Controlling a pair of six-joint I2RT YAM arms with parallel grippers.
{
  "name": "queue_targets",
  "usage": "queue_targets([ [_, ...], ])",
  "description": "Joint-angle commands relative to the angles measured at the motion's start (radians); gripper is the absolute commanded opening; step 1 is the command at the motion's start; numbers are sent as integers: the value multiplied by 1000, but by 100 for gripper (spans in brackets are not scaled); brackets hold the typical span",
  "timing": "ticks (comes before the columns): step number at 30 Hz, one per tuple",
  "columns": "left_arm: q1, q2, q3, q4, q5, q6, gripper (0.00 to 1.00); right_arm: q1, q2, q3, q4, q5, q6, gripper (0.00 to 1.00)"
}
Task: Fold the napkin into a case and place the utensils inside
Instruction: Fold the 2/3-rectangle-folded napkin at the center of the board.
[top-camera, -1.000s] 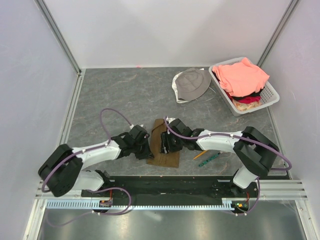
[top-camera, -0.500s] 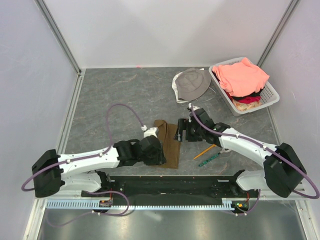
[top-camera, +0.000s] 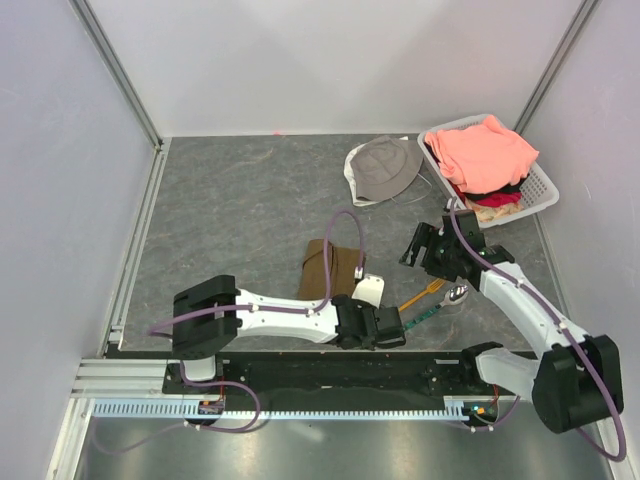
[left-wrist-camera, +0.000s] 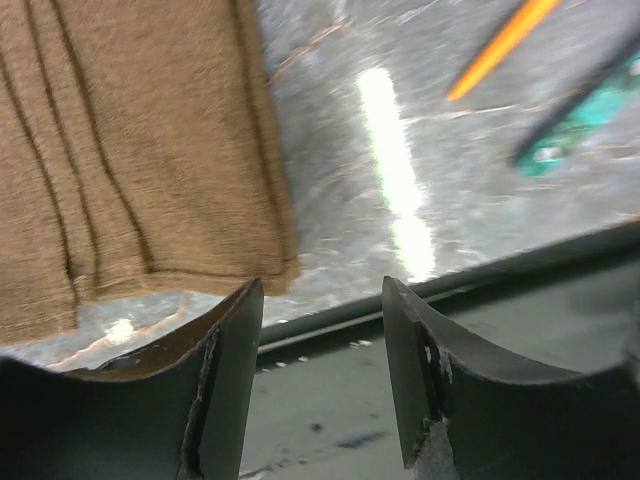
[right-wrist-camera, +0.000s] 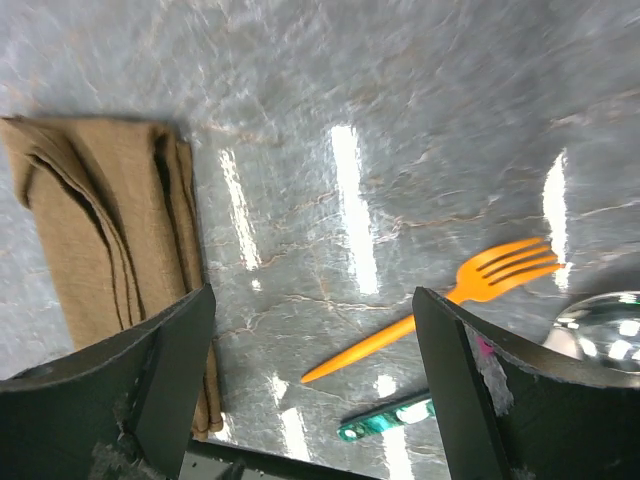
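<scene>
The napkin (top-camera: 330, 270) lies folded into a narrow brown case, with stacked layers showing in the left wrist view (left-wrist-camera: 130, 150) and the right wrist view (right-wrist-camera: 110, 260). To its right lie the utensils: the orange fork (top-camera: 420, 296) (right-wrist-camera: 440, 310) and the green patterned utensil (top-camera: 422, 318) (right-wrist-camera: 385, 420), which ends in a shiny spoon bowl (right-wrist-camera: 605, 330). My left gripper (top-camera: 388, 326) (left-wrist-camera: 320, 300) hangs open and empty over the front edge, just right of the case's near corner. My right gripper (top-camera: 418, 246) (right-wrist-camera: 312, 295) is open and empty above the fork.
A grey bucket hat (top-camera: 385, 165) lies at the back. A white basket (top-camera: 540, 190) of salmon-pink clothes (top-camera: 485, 150) stands at the back right. The black rail (top-camera: 300, 368) runs along the table's near edge, right under my left gripper.
Both grippers opened and came off the napkin. The left arm swung right along the front edge; the right arm drew back to the right, above the fork.
</scene>
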Motion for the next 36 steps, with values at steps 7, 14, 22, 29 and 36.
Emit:
queue_targets([
  [7, -17, 62, 59, -95, -136, -52, 57, -22, -51, -24, 9, -107, -110, 88],
  [14, -17, 113, 83, -97, -138, -38, 45, -24, -1, -65, 83, -170, -99, 87],
  [22, 0, 57, 65, -114, -119, -47, 10, -13, 38, -111, 210, -343, -113, 87],
  [29, 13, -32, 53, -78, -70, -19, 3, 55, 105, -128, 366, -394, -23, 90],
  [36, 42, -85, 2, -42, -52, -15, 2, 104, 219, -128, 540, -406, 69, 89],
])
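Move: Just left of the left hand, about 2 cm off and 1 cm farther out, lies the napkin's near right corner, some 3 cm below the finger pads; the orange fork's middle is about 10 cm right and 7 cm ahead. From the right hand the napkin's far right corner lies about 10 cm left, 2 cm ahead and 8 cm down, the fork some 9 cm back and 1 cm left, the green-handled spoon 11 cm back and 2 cm right. Dipping about 2.5 cm onto the napkin's near right corner with a small shift left and forward, the left hand shuts its fingers on it and lifts it some 4 cm. The right hand, wide open, bobs up and sinks again, drawing slightly back, then sweeps about 8 cm left towards the napkin's right edge, turning some 20 degrees counter-clockwise with its left side rising. ##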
